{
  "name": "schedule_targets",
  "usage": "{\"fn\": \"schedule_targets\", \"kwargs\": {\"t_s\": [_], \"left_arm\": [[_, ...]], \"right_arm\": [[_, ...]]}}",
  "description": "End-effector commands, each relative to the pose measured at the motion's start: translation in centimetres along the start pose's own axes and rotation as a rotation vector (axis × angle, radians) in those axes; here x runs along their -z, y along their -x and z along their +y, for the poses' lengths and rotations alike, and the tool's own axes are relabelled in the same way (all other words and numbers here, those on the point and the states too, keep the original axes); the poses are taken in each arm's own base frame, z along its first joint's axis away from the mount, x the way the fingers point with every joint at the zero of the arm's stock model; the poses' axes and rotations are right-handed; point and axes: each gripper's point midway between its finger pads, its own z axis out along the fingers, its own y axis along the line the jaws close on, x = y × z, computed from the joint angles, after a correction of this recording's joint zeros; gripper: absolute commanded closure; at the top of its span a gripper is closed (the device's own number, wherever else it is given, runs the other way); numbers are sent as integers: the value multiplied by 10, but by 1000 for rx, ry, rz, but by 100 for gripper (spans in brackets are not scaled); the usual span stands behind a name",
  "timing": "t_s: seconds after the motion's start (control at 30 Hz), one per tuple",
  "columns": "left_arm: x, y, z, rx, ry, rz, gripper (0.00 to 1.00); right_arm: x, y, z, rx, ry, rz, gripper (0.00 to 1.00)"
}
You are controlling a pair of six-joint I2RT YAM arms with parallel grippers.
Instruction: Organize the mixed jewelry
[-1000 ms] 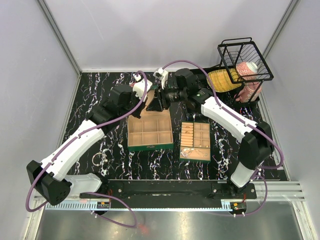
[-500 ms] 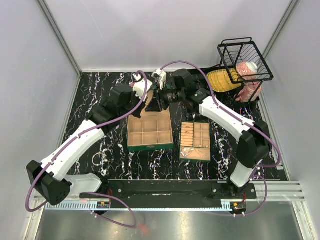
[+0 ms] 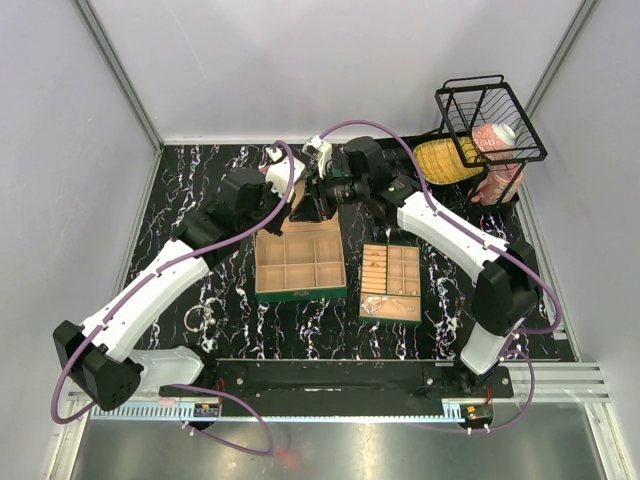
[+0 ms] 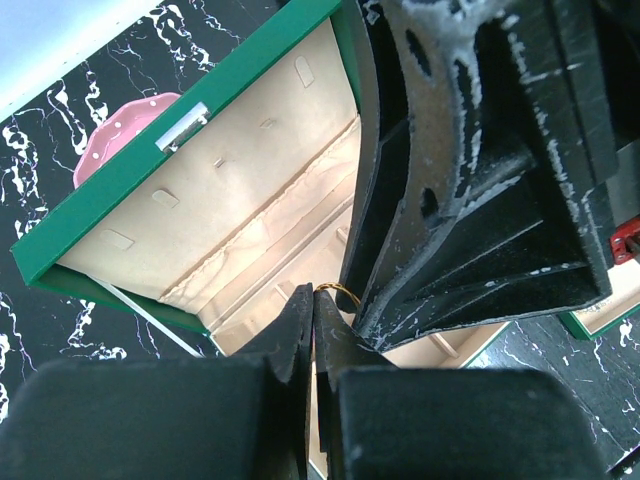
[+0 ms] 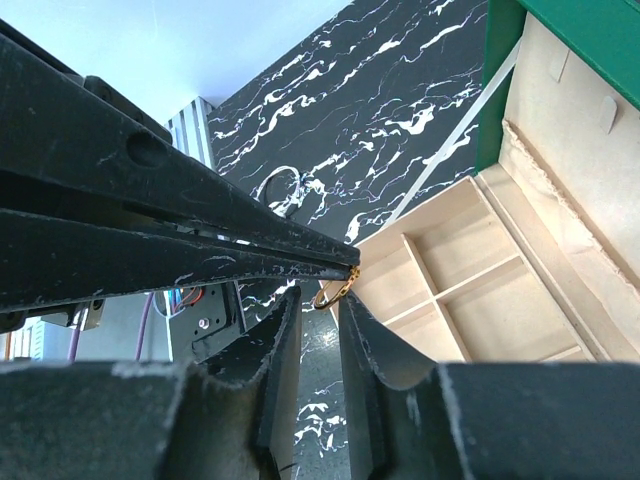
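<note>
My left gripper (image 4: pixel 313 300) is shut on a small gold ring (image 4: pixel 341 290) pinched at its fingertips, above the back of the open green box (image 3: pixel 300 292). In the right wrist view the ring (image 5: pixel 334 290) hangs from the left fingertips (image 5: pixel 340 262). It sits in the narrow gap of my right gripper (image 5: pixel 316 303), whose jaws stand slightly apart around it. In the top view both grippers meet over the box lid (image 3: pixel 308 206). A thin silver bangle (image 3: pixel 197 320) lies on the table at the left. Silvery chains (image 3: pixel 385 306) lie in the small tan tray (image 3: pixel 414 283).
The green box's lid (image 4: pixel 150 180) stands open toward the back, with a pink object (image 4: pixel 100 150) behind it. A black wire basket (image 3: pixel 490 118) with a yellow item (image 3: pixel 440 160) and a pink-white item stands at the back right. The table is black marble.
The right gripper has shifted slightly left, closer onto the left fingertips. The left arm has hardly moved.
</note>
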Motion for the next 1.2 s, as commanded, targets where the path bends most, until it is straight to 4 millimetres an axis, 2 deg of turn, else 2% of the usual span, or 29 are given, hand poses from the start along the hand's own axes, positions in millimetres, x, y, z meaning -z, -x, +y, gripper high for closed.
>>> {"fn": "schedule_targets", "kwargs": {"t_s": [0.0, 0.5, 0.8, 0.97, 1.17], "left_arm": [[9, 20, 3, 5, 22, -78, 100], [9, 15, 3, 0, 25, -73, 100], [9, 14, 3, -1, 22, -75, 100], [8, 14, 3, -1, 22, -75, 100], [15, 22, 3, -12, 19, -103, 100]], "right_arm": [[5, 27, 15, 72, 10, -60, 73], [11, 33, 16, 104, -13, -67, 77], [8, 31, 15, 96, -4, -58, 89], [8, 29, 16, 93, 5, -55, 100], [10, 27, 13, 95, -19, -52, 100]]}}
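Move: The small gold ring is pinched in the left hand's tips, its free loop sticking out about 1 cm to their right; from the right hand the ring lies level with its fingertips, about 1 cm to the left, between its parted fingers. Counted from the right hand, the compartment tray of the green box sits some 20 cm below and 3 cm ahead, centred left-right. Its open lid is about 15 cm ahead, centred left-right, 14 cm below; the small organizer is 21 cm right, 3 cm back, 21 cm below. Almost in place, easing barely half a centimetre forward, the right hand steadies beside the left fingertips and shuts its fingers from about a quarter open, slowly, then faster, pinching the free side of the gold ring in its very tips. The left hand keeps its closed grip on the ring's other side and hardly shifts. ##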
